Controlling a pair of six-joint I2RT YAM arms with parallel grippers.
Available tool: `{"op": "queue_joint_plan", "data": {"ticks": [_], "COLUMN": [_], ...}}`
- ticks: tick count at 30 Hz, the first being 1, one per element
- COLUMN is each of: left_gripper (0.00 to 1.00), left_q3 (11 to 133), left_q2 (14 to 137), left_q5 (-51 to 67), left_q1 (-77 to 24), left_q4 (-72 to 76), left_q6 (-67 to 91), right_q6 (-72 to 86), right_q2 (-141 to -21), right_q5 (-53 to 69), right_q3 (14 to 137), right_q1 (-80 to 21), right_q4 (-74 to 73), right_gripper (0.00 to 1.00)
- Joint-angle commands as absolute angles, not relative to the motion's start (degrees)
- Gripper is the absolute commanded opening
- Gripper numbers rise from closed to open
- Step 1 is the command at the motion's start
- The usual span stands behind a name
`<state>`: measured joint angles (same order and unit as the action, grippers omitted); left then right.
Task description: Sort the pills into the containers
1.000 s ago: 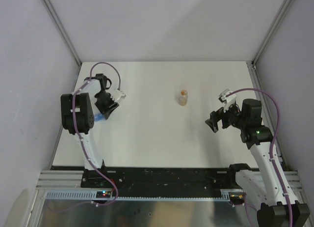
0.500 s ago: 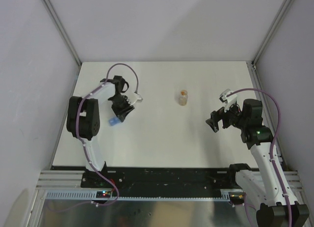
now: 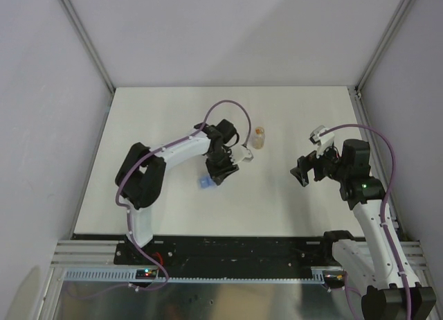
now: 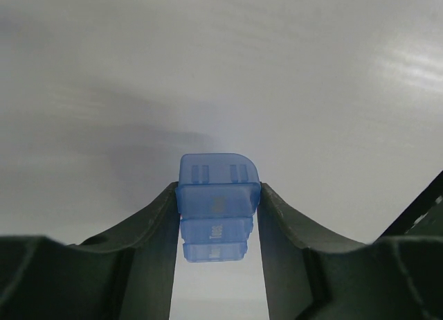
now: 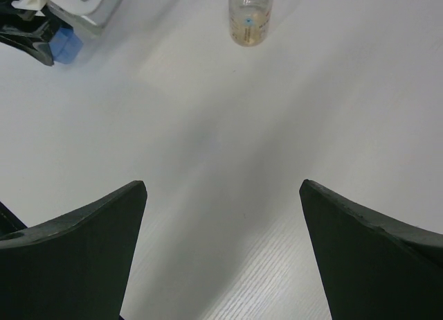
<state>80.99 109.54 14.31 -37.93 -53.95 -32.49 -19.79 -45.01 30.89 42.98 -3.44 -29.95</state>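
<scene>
My left gripper is shut on the containers, a translucent blue strip of three joined compartments. It holds the strip near the middle of the table. In the left wrist view the containers sit squeezed between the two dark fingers, lids closed, above the white tabletop. The pills show only as an orange-brown mass inside a small clear vial standing upright just right of the left gripper. My right gripper hovers open to the right of the vial, and nothing lies between its fingers.
The white table is walled at the back and on both sides by grey panels with metal posts. The left arm's links stretch across the table's left half. Both arm bases stand on the black rail at the near edge.
The left arm has swung from the table's left side toward its middle, carrying the blue containers, and its jaws have tightened on the strip. The right arm and the vial have not moved.
</scene>
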Motion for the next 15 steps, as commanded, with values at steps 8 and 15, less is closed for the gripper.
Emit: {"op": "queue_joint_plan", "data": {"ticks": [8, 15], "left_gripper": [0.43, 0.50], "left_q3": [94.34, 96.90], "left_q2": [118.32, 121.63], "left_q5": [13.09, 11.51], "left_q1": [-43.69, -46.65], "left_q4": [-50.07, -50.06], "left_q6": [-17.82, -16.74], "right_q6": [-20.24, -20.19], "right_q2": [-46.02, -46.18], "right_q5": [30.83, 30.82], "right_q3": [43.76, 43.76], "right_q1": [-2.83, -2.69], "right_q4": [-29.82, -29.91], "right_gripper": [1.00, 1.00]}}
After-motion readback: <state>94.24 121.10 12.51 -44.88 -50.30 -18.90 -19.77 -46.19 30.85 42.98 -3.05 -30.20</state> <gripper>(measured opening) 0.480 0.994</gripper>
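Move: The blue pill container is already gripped in the left hand, low over the table. The bare patch of table it is being carried to lies about 9 cm to that hand's right, some 2 cm farther out and roughly 4 cm down. The pill bottle stands about 16 cm ahead and 18 cm to the right, near hand height. From the idle right hand, that patch is some 26 cm left, about 3 cm ahead and 18 cm below. Keeping its pinch on the blue pill container, the left hand carries it about 8 cm to the right and a little forward, across the open table in front of the pill bottle and closer to the bottle. It slows as it goes, lifting slightly at first and then sinking some 2 cm towards the table, fingers still pointing down. ##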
